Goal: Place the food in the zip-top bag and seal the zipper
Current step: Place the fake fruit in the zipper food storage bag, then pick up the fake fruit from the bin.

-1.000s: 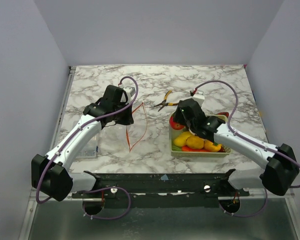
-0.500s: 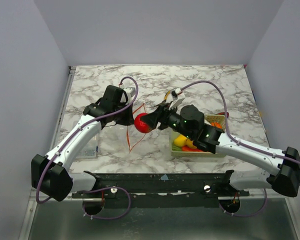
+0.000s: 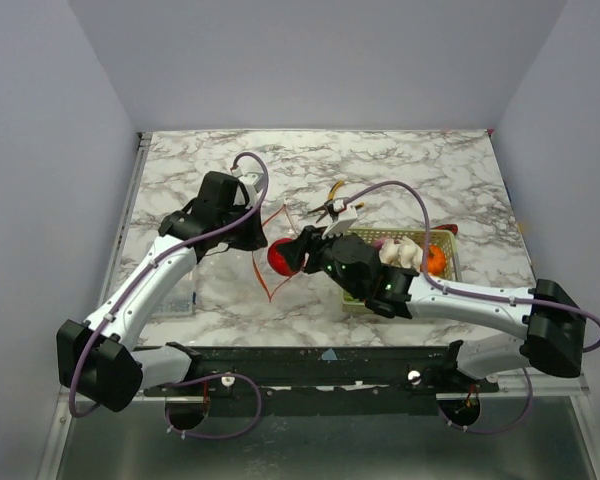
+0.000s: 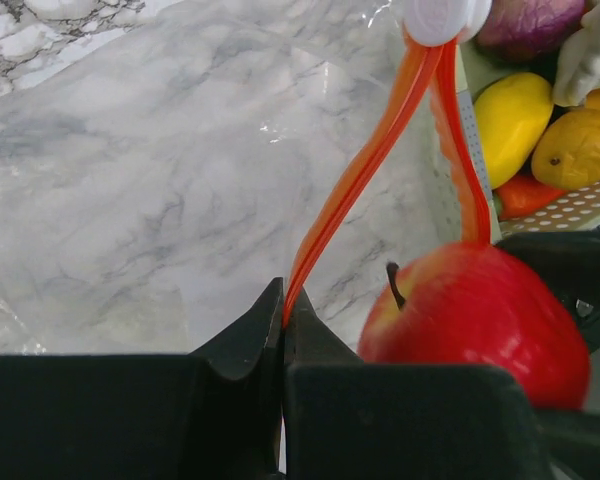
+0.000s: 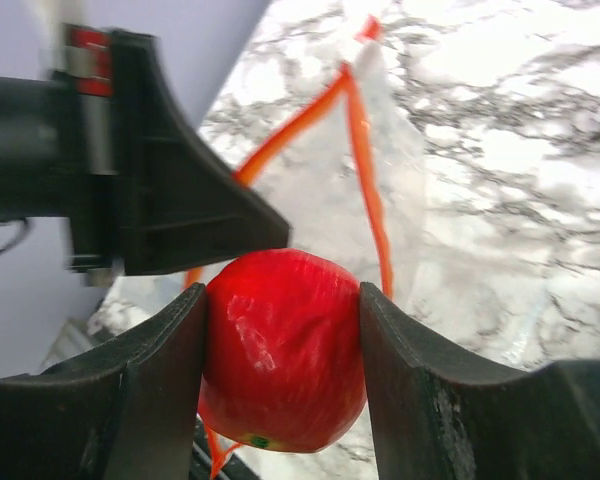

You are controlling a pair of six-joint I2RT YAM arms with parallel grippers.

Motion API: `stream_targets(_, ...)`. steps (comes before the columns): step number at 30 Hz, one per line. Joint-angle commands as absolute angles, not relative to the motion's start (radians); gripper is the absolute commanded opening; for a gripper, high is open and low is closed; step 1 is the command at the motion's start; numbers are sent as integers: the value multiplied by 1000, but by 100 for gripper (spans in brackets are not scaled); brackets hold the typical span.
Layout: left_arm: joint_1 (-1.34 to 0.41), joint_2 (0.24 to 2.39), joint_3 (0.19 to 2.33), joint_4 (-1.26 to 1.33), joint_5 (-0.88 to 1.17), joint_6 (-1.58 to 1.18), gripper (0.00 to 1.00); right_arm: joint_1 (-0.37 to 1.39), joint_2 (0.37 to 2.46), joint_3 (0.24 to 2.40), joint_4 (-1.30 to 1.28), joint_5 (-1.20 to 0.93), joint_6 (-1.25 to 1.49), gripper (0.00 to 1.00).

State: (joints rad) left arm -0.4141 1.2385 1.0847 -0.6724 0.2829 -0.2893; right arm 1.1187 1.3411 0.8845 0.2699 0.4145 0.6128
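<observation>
My right gripper (image 5: 283, 300) is shut on a red apple (image 5: 283, 350), which hangs well above the table at the mouth of the clear zip-top bag (image 5: 320, 190). In the top view the apple (image 3: 279, 258) sits beside the red-orange zipper (image 3: 263, 280). My left gripper (image 4: 283, 310) is shut on one zipper strip (image 4: 370, 160) and holds it up, so the two strips spread apart. A white slider (image 4: 442, 18) joins them at the far end. More food, a yellow mango (image 4: 512, 110) and a purple piece (image 4: 535, 22), lies in the basket.
The pale green mesh basket (image 3: 420, 232) stands right of the bag, holding an orange (image 3: 435, 258) and a white bulb (image 3: 400, 252). Yellow-handled pliers (image 3: 332, 205) lie behind it. A small clear item (image 3: 175, 300) rests near the table's left edge.
My right arm lifted the apple out of the basket and swung it left to the bag's mouth. The left gripper kept its hold on the zipper and shifted slightly.
</observation>
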Motion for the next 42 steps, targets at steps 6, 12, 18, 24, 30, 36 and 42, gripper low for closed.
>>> stream_targets(6, -383, 1215, 1067, -615, 411, -316, 0, 1127, 1390, 900, 260, 537, 669, 10)
stream_targets(12, -374, 1212, 1065, -611, 419, -320, 0, 1127, 1408, 937, 214, 460, 697, 61)
stream_targets(18, -373, 1201, 1064, -613, 402, -318, 0, 1126, 1352, 960, 130, 463, 692, 82)
stream_targets(24, -371, 1173, 1065, -607, 382, -316, 0, 1126, 1275, 1003, 3, 515, 689, 80)
stream_targets(30, -371, 1060, 1152, -731, 287, -371, 0, 1126, 1155, 1047, -220, 625, 678, 80)
stream_targets(36, -371, 974, 1133, -732, 137, -414, 0, 1123, 1027, 997, -355, 780, 691, 86)
stream_targets(42, -373, 1073, 1173, -801, 183, -391, 0, 1072, 1044, 1013, -549, 822, 747, 88)
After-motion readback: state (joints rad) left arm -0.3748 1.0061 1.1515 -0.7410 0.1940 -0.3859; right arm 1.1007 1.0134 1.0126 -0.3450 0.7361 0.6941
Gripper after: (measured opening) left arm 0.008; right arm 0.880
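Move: The red apple is already between the right fingers, right at the open mouth of the zipper bag, whose middle lies about 1 cm farther left and some 3 cm below the right hand. The basket's middle is about 29 cm to that hand's right, 1 cm farther out and 11 cm lower; the pliers lie 19 cm ahead, 12 cm right and 15 cm below. From the left hand, still pinching the zipper edge, the mouth is about 4 cm right, 2 cm back and roughly level. The right hand eases the apple down about 2 cm and slightly forward into the bag's mouth, pauses there, then spreads its fingers to let go and draws away to the right by some 13 cm, rising and turning clockwise about 20 degrees, towards the basket's near-left side. The left hand keeps its pinch on the orange zipper, lifting only about 1 cm during the release and then raising the edge well up, by some 8 cm in all, with a little shift left. ##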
